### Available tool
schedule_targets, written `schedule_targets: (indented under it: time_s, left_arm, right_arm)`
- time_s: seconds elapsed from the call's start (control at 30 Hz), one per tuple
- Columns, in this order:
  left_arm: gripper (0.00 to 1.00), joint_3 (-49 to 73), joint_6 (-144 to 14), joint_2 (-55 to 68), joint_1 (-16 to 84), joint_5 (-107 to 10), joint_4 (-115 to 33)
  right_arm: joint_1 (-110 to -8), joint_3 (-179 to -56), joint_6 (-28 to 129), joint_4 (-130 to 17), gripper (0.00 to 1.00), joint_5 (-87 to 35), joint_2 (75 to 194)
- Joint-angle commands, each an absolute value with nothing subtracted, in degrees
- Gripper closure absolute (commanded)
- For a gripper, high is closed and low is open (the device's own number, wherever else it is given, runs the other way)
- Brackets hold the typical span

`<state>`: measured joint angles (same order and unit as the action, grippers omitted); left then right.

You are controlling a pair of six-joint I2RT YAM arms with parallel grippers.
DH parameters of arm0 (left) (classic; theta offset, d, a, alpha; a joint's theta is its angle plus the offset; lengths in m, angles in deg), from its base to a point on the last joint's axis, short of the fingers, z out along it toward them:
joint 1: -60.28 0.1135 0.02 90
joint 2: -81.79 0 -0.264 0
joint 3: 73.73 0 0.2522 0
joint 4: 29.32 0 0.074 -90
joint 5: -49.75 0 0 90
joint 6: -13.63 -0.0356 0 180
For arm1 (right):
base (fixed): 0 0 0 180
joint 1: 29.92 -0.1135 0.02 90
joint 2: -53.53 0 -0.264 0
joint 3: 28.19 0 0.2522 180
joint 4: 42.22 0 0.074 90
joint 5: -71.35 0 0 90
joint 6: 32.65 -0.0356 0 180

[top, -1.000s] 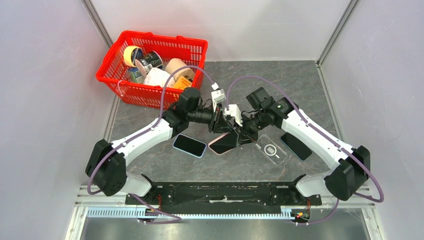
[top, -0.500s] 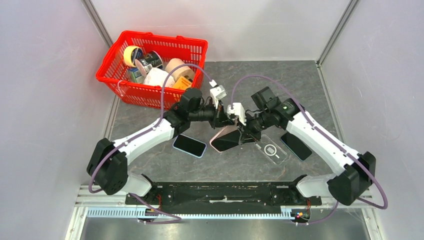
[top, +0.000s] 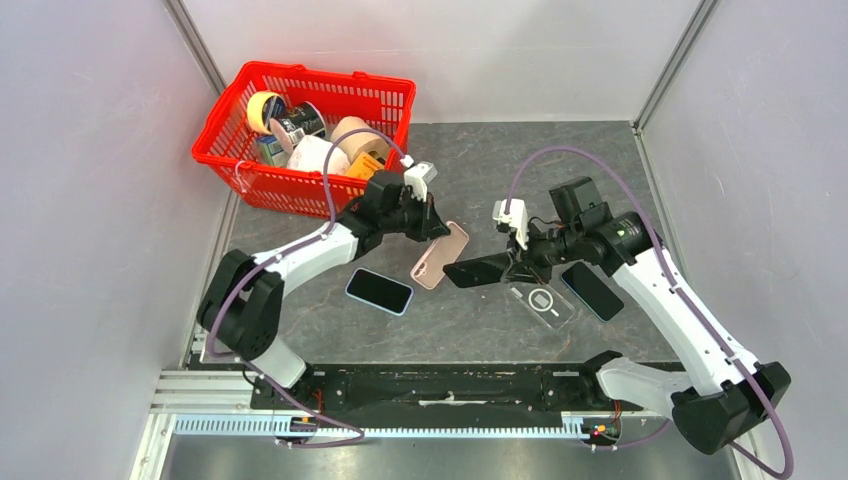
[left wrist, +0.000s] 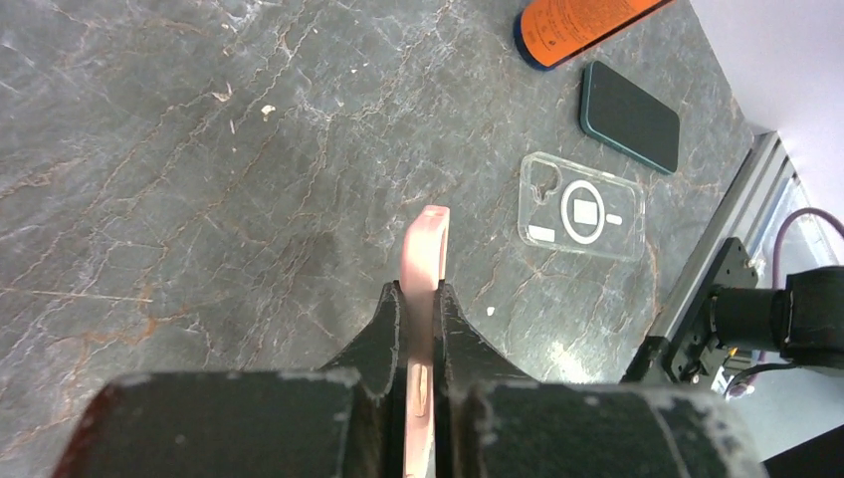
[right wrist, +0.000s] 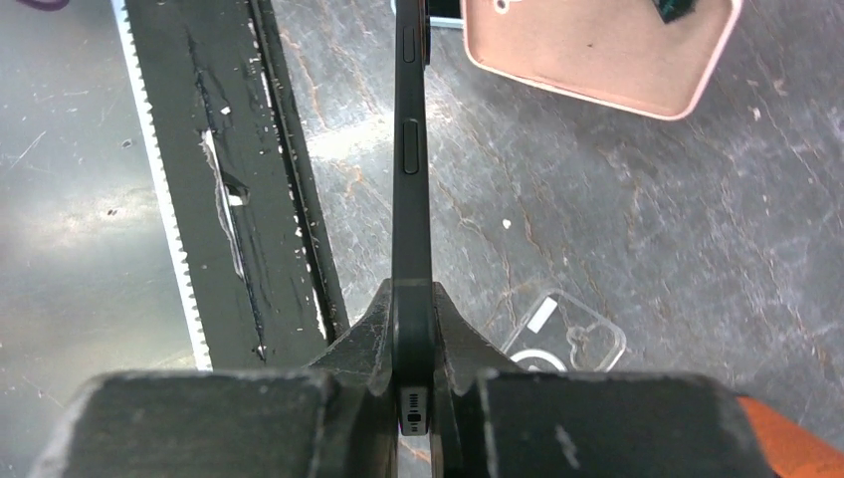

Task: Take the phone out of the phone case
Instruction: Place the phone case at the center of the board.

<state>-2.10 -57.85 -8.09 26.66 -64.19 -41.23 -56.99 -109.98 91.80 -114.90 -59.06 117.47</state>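
The pink phone case is empty and hangs tilted from my left gripper, which is shut on its upper end. In the left wrist view the case runs edge-on between the fingers. The black phone is out of the case and held off the table by my right gripper, which is shut on one end. Seen from the right wrist, the phone stands edge-on in the right gripper, with the pink case apart from it, beyond its far end.
A clear case and a dark phone lie under the right arm. Another phone lies left of centre. A red basket of tape rolls stands at the back left. An orange object lies near the dark phone.
The two grippers have drawn apart: the right one moved right with the black phone, the left one shut on the pink case and swung back left. Phone and case are now separate.
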Motion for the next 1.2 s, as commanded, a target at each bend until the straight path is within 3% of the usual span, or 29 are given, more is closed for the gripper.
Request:
schedule_targets:
  time_s: [0.0, 0.7, 0.97, 1.0, 1.03, 1.17]
  left_arm:
    - [0.98, 2.5, -50.9, -12.0, 26.5, -65.2, -37.5]
    - [0.97, 37.2, -37.1, -49.8, 24.2, -76.8, -39.6]
    - [0.58, 39.2, -40.9, -51.2, 24.1, -77.6, -44.6]
    - [0.38, 39.3, -41.7, -50.7, 24.1, -77.9, -45.6]
    - [0.28, 39.6, -43.3, -50.0, 24.0, -78.0, -47.2]
    - [0.20, 39.5, -49.2, -44.7, 24.6, -78.0, -52.4]
  right_arm:
    - [-53.7, -110.4, 89.6, -113.1, 1.00, -59.5, 115.1]
    - [-45.7, -109.8, 87.0, -116.8, 1.00, -53.9, 115.0]
    - [-45.1, -108.8, 88.4, -117.7, 1.00, -55.2, 117.6]
    - [-45.0, -108.8, 88.5, -117.6, 1.00, -55.4, 117.8]
    - [-45.0, -108.7, 88.5, -117.7, 1.00, -55.6, 117.9]
    - [-44.9, -108.2, 89.7, -118.1, 1.00, -56.1, 118.0]
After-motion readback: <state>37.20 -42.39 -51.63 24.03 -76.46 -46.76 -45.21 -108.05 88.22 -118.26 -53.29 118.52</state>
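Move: In the left fingers the pink phone case is already pinched at its far end. The bare board where it is to lie is about 12 cm to the right, 1 cm ahead and 12 cm below. At that same table level the clear case lies 23 cm right and 10 cm back, the blue-rimmed phone 13 cm left and 8 cm back. From the right hand, which keeps the black phone, that spot is some 11 cm ahead, 4 cm left and 19 cm down. Carrying the pink case right about 12 cm, the left hand swings it forward as well and down towards the bare board, tilting some 25 degrees; late on it sinks steeply, eases back slightly, and the fingers spread wide to let go of the case. The right hand keeps its grip on the black phone, shifting right about 5 cm and a little forward, and turning clockwise. ##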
